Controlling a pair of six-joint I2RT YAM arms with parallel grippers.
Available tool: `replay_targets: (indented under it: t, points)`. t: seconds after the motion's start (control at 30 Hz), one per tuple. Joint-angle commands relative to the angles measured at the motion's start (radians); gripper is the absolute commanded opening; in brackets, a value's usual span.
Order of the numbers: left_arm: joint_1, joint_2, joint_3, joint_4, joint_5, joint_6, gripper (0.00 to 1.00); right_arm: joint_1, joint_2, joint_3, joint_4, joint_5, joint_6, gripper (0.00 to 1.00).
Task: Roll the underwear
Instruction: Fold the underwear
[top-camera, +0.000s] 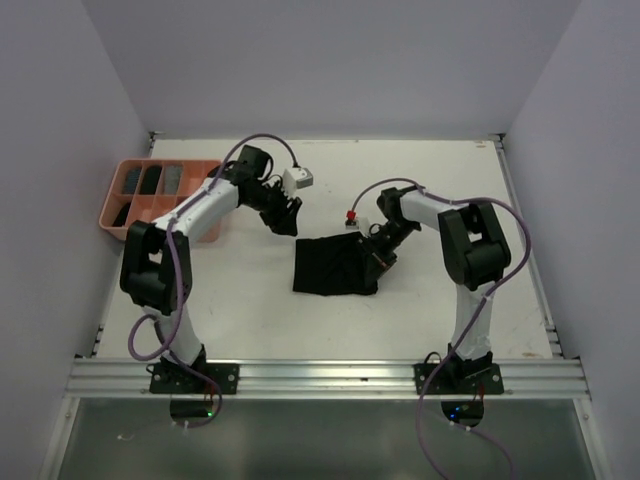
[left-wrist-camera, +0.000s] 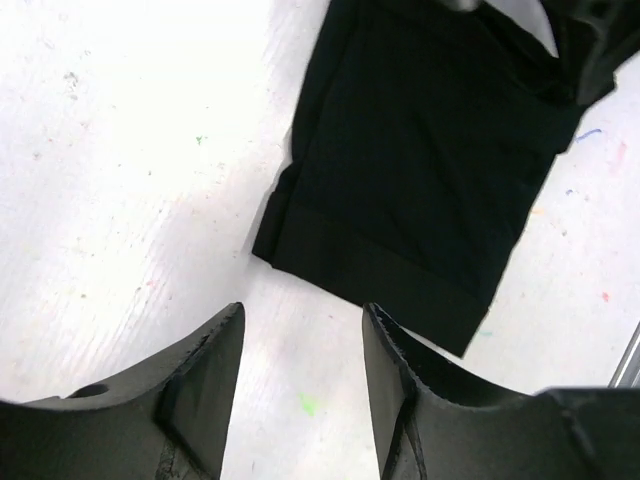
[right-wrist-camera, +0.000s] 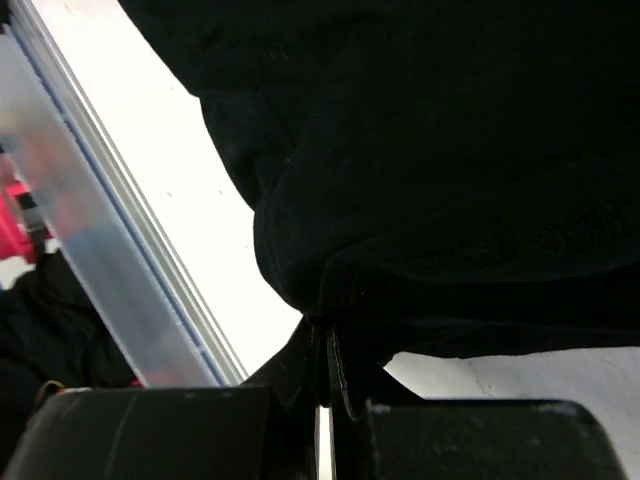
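Observation:
The black underwear (top-camera: 333, 266) lies mostly flat on the white table in the middle. My right gripper (top-camera: 381, 253) is shut on the garment's right edge, which bunches over its fingertips in the right wrist view as dark underwear (right-wrist-camera: 430, 150). My left gripper (top-camera: 287, 219) hovers open just left of and behind the cloth, holding nothing. From the left wrist, the folded underwear (left-wrist-camera: 420, 160) sits ahead of the open left gripper (left-wrist-camera: 303, 325), apart from both fingers.
A salmon-pink compartment tray (top-camera: 124, 222) with dark items in its cells stands at the far left. A small white camera is mounted behind the left gripper, and a red-topped part (top-camera: 351, 217) sits near the right wrist. The aluminium rail (top-camera: 330, 377) runs along the near edge.

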Motion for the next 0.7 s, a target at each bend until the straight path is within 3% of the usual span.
replay_targets:
  t: [0.0,0.13,0.27,0.53,0.67]
  points:
    - [-0.013,-0.085,-0.096,0.034,0.009,0.039,0.51,-0.029,0.02,0.044,-0.055,-0.091,0.027,0.0]
    - [-0.021,-0.119,-0.252,0.109,0.205,-0.026,0.45,-0.03,0.046,0.061,-0.061,-0.131,0.054,0.0]
    - [-0.069,-0.082,-0.319,0.161,0.279,-0.102,0.42,-0.032,0.071,0.073,-0.067,-0.146,0.076,0.0]
    - [-0.09,-0.004,-0.325,0.228,0.318,-0.178,0.39,-0.046,0.118,0.073,-0.072,-0.167,0.103,0.0]
    - [-0.078,0.088,-0.319,0.217,0.234,-0.209,0.32,-0.054,0.134,0.081,-0.09,-0.152,0.102,0.0]
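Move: The near left corner of the black underwear, where the open left gripper is heading, lies about 13 cm back from it, 4 cm to its right and some 9 cm below. The far left corner is roughly level with that hand, 4 cm to its right; the cloth's middle is 7 cm back and 11 cm right, and the right gripper 11 cm back and 19 cm right. From the right hand, which already pinches the cloth's right side, that near left corner lies about 19 cm left and 2 cm back. After a small lift, the left hand sweeps back about 11 cm along the underwear's left side and sinks some 6 cm towards its near left corner, easing about 4 cm to the right while its wrist tilts and its half-open fingers narrow, without shutting. The right hand stays almost in place with its shut fingers still pinching the right side of the cloth, and only turns by some 15 degrees. ##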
